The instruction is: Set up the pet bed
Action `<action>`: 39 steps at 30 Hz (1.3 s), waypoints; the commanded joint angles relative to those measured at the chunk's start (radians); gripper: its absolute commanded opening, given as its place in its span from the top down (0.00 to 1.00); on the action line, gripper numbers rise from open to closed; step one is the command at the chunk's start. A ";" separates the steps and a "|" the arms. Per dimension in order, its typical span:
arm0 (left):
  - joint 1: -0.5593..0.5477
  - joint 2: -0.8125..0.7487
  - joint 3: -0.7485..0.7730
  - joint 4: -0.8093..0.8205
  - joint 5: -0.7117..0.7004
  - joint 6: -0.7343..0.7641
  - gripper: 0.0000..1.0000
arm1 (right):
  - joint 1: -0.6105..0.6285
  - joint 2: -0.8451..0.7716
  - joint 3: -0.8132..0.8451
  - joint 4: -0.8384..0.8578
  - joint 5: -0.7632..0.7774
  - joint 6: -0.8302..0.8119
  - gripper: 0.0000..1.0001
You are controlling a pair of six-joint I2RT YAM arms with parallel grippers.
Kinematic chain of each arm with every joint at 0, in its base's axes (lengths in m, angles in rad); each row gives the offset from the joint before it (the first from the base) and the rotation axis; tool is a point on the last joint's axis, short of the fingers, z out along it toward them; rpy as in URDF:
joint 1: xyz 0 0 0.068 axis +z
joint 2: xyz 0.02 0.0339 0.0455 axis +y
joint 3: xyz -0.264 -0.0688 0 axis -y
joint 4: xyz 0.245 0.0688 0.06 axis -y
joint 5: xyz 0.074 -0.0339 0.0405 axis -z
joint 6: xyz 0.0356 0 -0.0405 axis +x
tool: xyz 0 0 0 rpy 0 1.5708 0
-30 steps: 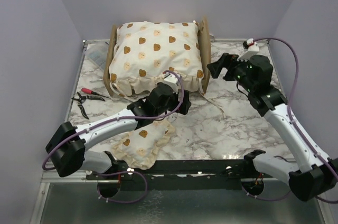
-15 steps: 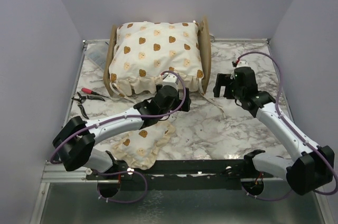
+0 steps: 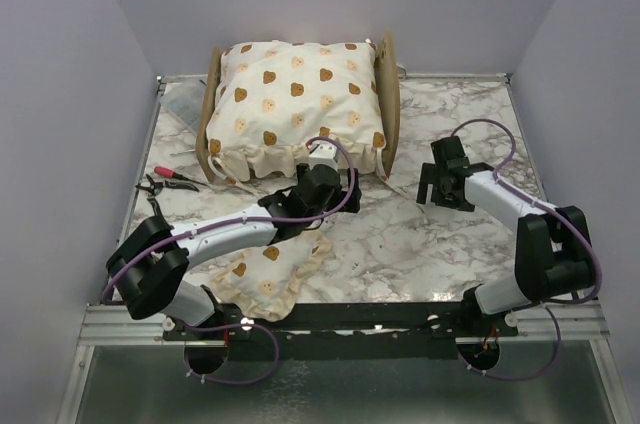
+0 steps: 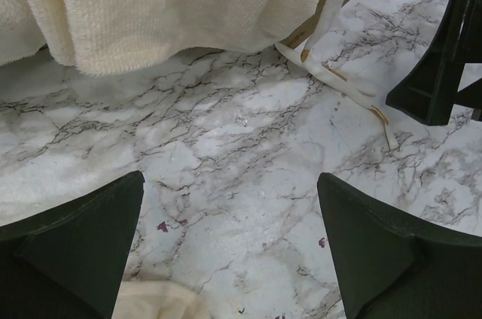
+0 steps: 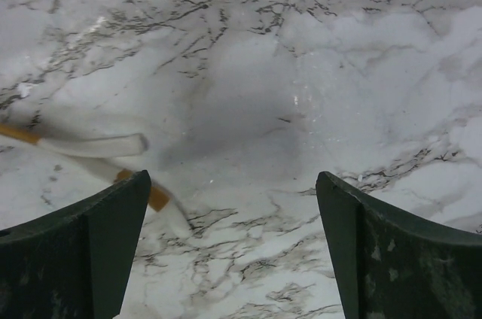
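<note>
The pet bed point(image 3: 388, 94) stands at the back middle, its plywood ends upright on either side of a big bear-print cushion point(image 3: 295, 94) that covers its base. The cushion's ruffle point(image 4: 151, 10) hangs over the bed's near edge. A white tie ribbon point(image 4: 339, 82) trails from the bed's right end onto the marble. My left gripper point(image 3: 335, 186) hovers open just in front of the ruffle, nothing between its fingers point(image 4: 230, 244). My right gripper point(image 3: 440, 194) is open and low over the table, the ribbon point(image 5: 90, 146) at its left finger.
A small bear-print pillow point(image 3: 270, 274) lies near the front edge under my left arm; its corner point(image 4: 154, 305) shows by my left finger. Black-handled pliers, a red-handled tool and a clear plastic bag point(image 3: 185, 109) lie at the left. Walls close in on three sides.
My right arm has swung from the back right down and inward, lowering its gripper to the table beside the ribbon. My left arm has crept slightly forward.
</note>
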 commanded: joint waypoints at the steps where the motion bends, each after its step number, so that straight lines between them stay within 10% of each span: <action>1: -0.008 -0.009 -0.025 0.018 -0.027 -0.010 0.01 | -0.023 0.052 0.018 -0.025 0.026 0.027 0.05; 14: -0.010 0.006 -0.038 0.033 -0.040 -0.015 0.01 | 0.030 0.002 -0.109 0.101 -0.371 0.117 0.11; 26: -0.014 0.004 -0.047 0.035 -0.038 -0.017 0.01 | 0.190 -0.045 -0.005 0.033 -0.086 0.007 0.18; 39: -0.016 -0.037 -0.063 0.032 -0.061 -0.006 0.01 | 0.167 0.044 -0.007 0.089 -0.113 -0.006 0.51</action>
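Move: About 5 cm to the right hand's left, level with it and some 3 cm below, lies the long loose tie end on the table. The short tie end sits about 3 cm ahead and 6 cm left, and the near end of the bed's right board is roughly 10 cm ahead and 16 cm left. From the left hand the long tie end lies some 25 cm right, 4 cm back and 13 cm down. Sweeping low over the table, the open right hand dips about 2 cm and goes some 10 cm left and a little back across the long tie end, rolling its left side up and turning counter-clockwise. It then eases forward, slightly right and up, fingers half closing around the tie without yet pinching it; the turn of about 15 degrees stays. ##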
